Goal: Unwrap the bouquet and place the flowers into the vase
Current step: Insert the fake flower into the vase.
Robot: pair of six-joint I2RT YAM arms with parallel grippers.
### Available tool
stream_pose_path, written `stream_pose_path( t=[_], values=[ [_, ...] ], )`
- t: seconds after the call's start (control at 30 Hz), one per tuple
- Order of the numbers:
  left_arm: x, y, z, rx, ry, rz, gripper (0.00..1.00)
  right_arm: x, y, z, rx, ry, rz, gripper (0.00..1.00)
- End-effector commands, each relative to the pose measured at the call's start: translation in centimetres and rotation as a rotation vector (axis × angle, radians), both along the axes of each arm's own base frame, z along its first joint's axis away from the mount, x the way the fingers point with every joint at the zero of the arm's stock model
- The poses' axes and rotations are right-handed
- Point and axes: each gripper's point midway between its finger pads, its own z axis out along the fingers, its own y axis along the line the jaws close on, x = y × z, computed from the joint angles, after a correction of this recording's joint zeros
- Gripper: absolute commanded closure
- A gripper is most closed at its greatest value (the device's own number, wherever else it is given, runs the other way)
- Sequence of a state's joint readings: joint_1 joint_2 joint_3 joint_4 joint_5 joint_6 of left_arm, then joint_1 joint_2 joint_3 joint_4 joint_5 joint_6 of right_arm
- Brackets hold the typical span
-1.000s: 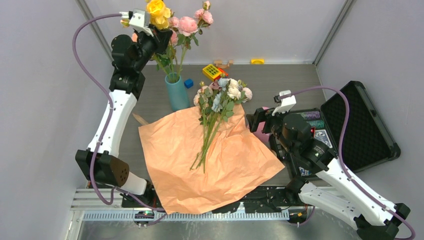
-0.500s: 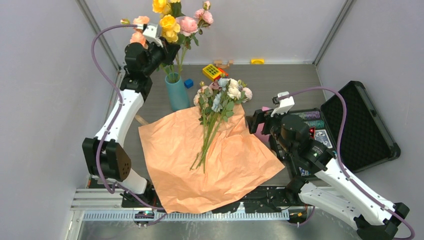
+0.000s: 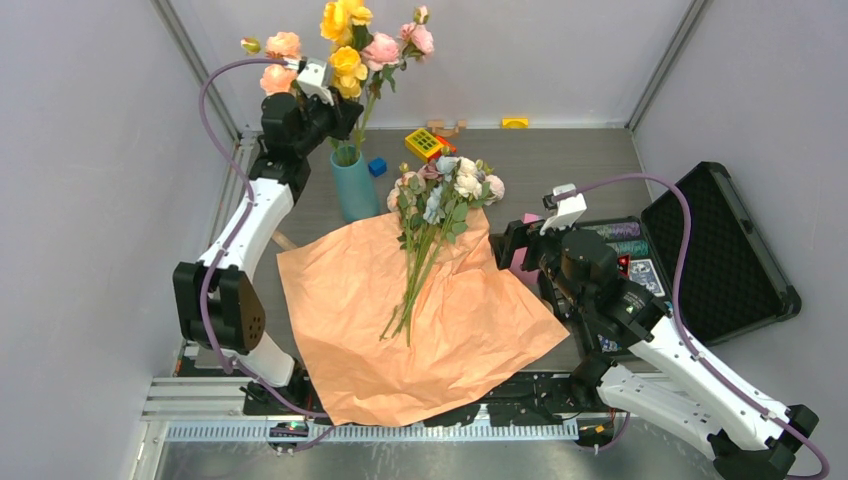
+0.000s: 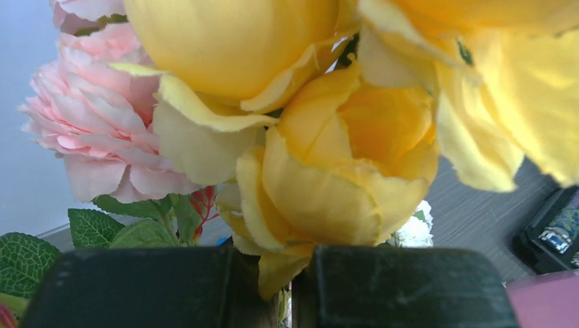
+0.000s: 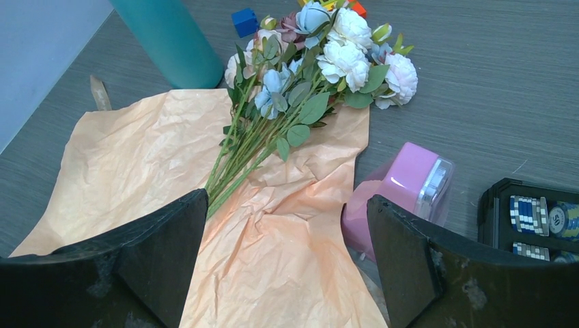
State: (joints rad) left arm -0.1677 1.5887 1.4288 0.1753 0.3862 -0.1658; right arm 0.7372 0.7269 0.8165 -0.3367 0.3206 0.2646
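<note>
The bouquet is undone: its tan-orange paper (image 3: 420, 320) (image 5: 273, 225) lies flat on the table. The small flowers (image 3: 440, 195) (image 5: 321, 61) lie across the paper, heads toward the back. At the paper's far-left corner stands the teal vase (image 3: 352, 185) (image 5: 164, 41), with long-stemmed pink roses (image 3: 378, 48) in it. High above the vase, my left gripper (image 3: 338, 100) (image 4: 300, 263) is shut on a stem of yellow roses (image 3: 346, 60) (image 4: 341, 150). Their blooms fill the left wrist view. My right gripper (image 3: 508, 248) (image 5: 287, 212) hangs open and empty over the paper's right edge, short of the flower stems.
A pink box (image 3: 522, 262) (image 5: 403, 191) sits by the right gripper at the paper's edge. An open black case (image 3: 720, 250) with chips is at the right. A yellow toy (image 3: 424, 143) and a blue cube (image 3: 377, 167) lie behind the flowers. A tan strip (image 5: 100, 92) lies left of the paper.
My left arm has come down, lowering the yellow roses above the vase among the pink roses. The right arm has barely moved.
</note>
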Motion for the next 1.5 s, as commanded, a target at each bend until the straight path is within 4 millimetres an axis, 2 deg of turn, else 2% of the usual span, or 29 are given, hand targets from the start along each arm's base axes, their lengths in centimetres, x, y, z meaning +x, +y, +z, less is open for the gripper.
stream_pose_path(
  t=[0.0,0.33,0.63,1.1,1.47],
  values=[
    [0.5,-0.1,-0.4,0.022,-0.023,-0.014,1.00,0.3,0.6,1.0,0.037,-0.030,0.012,0.09],
    [0.7,0.4,-3.7,0.047,0.047,0.012,1.00,0.3,0.7,1.0,0.040,-0.028,0.016,0.09],
    [0.5,0.8,-5.2,0.074,0.094,0.023,0.88,0.2,0.8,1.0,0.047,-0.027,0.023,0.09],
    [-0.6,1.4,-4.7,0.077,0.117,0.045,0.61,-0.2,0.8,1.3,0.064,-0.031,0.034,0.09],
    [-3.0,2.7,-3.3,0.101,0.116,0.094,0.35,-0.5,0.9,2.0,0.085,-0.042,0.054,0.09]
  ],
)
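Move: The vase, where the yellow rose stem in the left hand is going, has its mouth some 14 cm below that hand, about 1 cm back and 3 cm left. On the table, roughly 35 cm below, the blue block lies about 9 cm ahead, and the loose bouquet's heads about 4 cm ahead and 14 cm to the right. The vase mouth is about 22 cm ahead of the right hand, 25 cm to its left and 5 cm lower. The yellow rose stem, already pinched, is lowered towards the vase among the pink roses as the left hand sinks about 7 cm and its fingers tip down some 10 degrees. Partway down the fingers begin to open, letting go of the stem while the hand still sinks; at the end it eases back and left and just starts to rise. ##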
